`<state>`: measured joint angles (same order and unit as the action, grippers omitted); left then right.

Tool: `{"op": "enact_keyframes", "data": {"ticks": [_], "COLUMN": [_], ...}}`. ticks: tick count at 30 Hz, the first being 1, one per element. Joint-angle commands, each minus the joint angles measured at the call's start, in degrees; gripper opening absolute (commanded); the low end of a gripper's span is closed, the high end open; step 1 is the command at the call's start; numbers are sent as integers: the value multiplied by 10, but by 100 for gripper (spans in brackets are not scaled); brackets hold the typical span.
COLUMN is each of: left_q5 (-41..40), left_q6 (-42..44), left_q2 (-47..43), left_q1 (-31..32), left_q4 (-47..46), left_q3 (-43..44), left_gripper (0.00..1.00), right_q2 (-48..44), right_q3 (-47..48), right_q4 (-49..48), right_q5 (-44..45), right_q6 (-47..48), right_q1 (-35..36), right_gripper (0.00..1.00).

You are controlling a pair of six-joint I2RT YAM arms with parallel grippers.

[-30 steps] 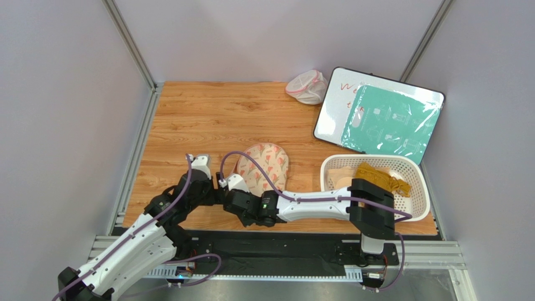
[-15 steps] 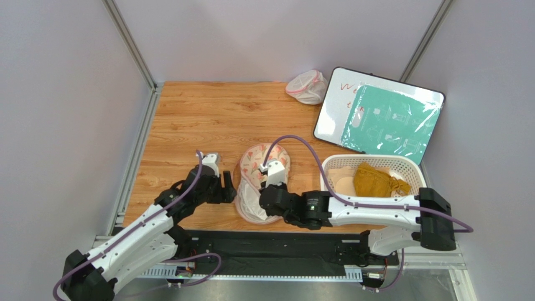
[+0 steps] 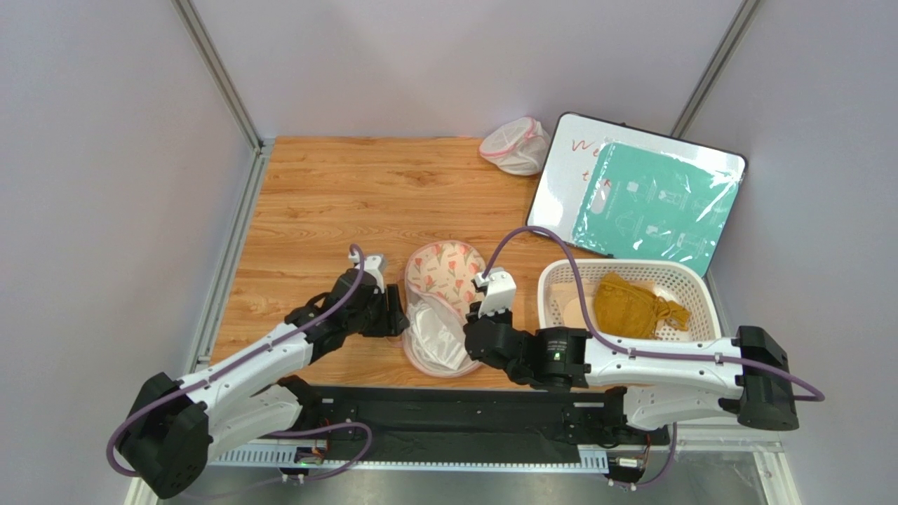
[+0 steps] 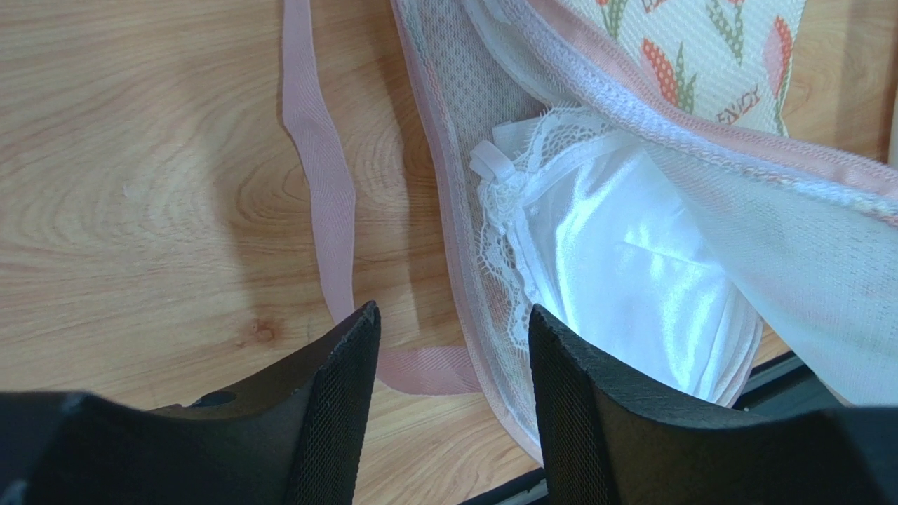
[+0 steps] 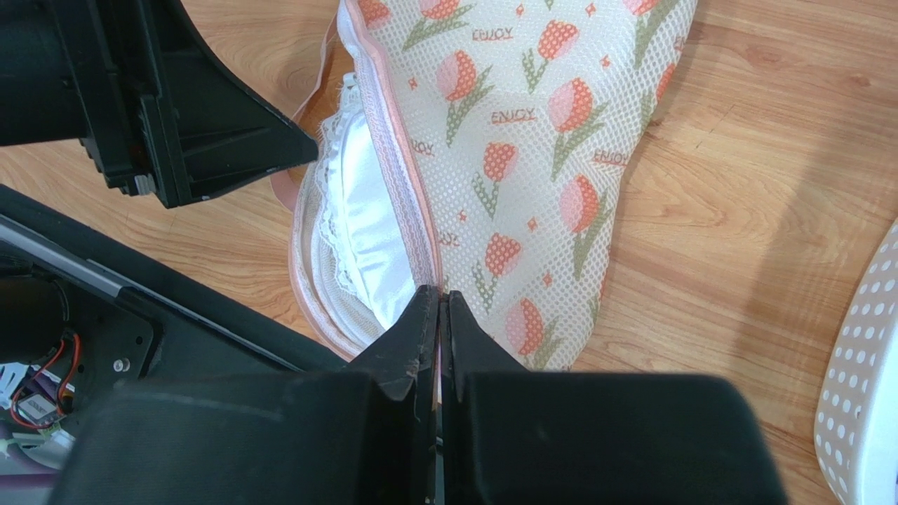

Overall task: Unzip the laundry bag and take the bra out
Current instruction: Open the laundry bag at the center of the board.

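The laundry bag [image 3: 451, 265] lies near the table's front edge, its cream tulip-print top flap [image 5: 527, 158] raised and its near side gaping. Inside shows the white satin bra [image 4: 622, 263] with lace trim, also visible in the top view [image 3: 432, 335] and the right wrist view [image 5: 369, 231]. My right gripper [image 5: 437, 297] is shut on the bag's pink edging at the near right, in the top view [image 3: 470, 339]. My left gripper [image 4: 453, 316] stands open at the bag's left rim, in the top view [image 3: 395, 312], straddling the mesh edge beside the bra, with nothing pinched.
A pink loop strap [image 4: 316, 179] trails from the bag onto the wood. A white perforated basket [image 3: 696, 279] at the right holds a mustard garment [image 3: 632, 303]. Behind it lies a whiteboard [image 3: 632, 195]. A small white mesh pouch [image 3: 516, 145] sits at the back. The black rail runs just below the bag.
My right gripper has travelled rightward along the bag's edge, and the bag now gapes with the bra showing. My left gripper has moved right to the opening, its jaws narrower than before.
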<state>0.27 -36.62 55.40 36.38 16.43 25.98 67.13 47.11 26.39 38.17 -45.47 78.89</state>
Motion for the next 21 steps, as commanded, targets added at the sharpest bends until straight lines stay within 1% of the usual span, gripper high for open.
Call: {"op": "enact_keyframes", "data": {"ticks": [1, 4, 9, 12, 17, 20, 21], "left_q5": [22, 21, 23, 32, 58, 65, 67], "left_q6": [-14, -17, -26, -31, -43, -50, -52], "left_q2": [19, 35, 31, 32, 59, 65, 66], "left_q1": [-1, -1, -1, -1, -1, -1, -1], "left_q4": [-53, -55, -68, -82, -120, -147, -149], "left_q3": [-9, -12, -26, -37, -52, -56, -57], "left_gripper": [57, 48, 45, 45, 44, 31, 21], "right_q2": [-15, -16, -16, -18, -20, -22, -23], "right_q3": [-2, -3, -4, -7, -11, -11, -12], "right_q4": [-11, -11, -11, -12, -20, -19, -15], "right_q5": [34, 35, 36, 36, 35, 37, 38], "right_q6": [-22, -21, -22, -23, -26, -29, -31], "right_q1": [2, 1, 1, 2, 2, 2, 2], "right_gripper": [0, 0, 0, 0, 0, 0, 0]}}
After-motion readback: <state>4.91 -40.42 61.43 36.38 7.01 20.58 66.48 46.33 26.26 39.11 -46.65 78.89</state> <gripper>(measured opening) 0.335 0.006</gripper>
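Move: The laundry bag's lower rim, the near-left stretch, lies about 1 cm back, 2 cm right and 4 cm below the open left fingers. The bra inside is level ahead with that hand, about 7 cm to its right and 4 cm down. The pink strap lies on the table 5 cm straight ahead and 5 cm below. From the right hand, which pinches the raised flap's zipper edge, that rim is about 4 cm ahead, 12 cm left and 12 cm below. The bag's lower rim is taken between the left fingertips: the left hand sinks about 3.5 cm onto it, easing some 1 cm back and 1 cm right late on, tipping slightly down, while its fingers close from well open to about a third. The right hand stays put, shut on the zipper edge, and keeps the flap held up. ##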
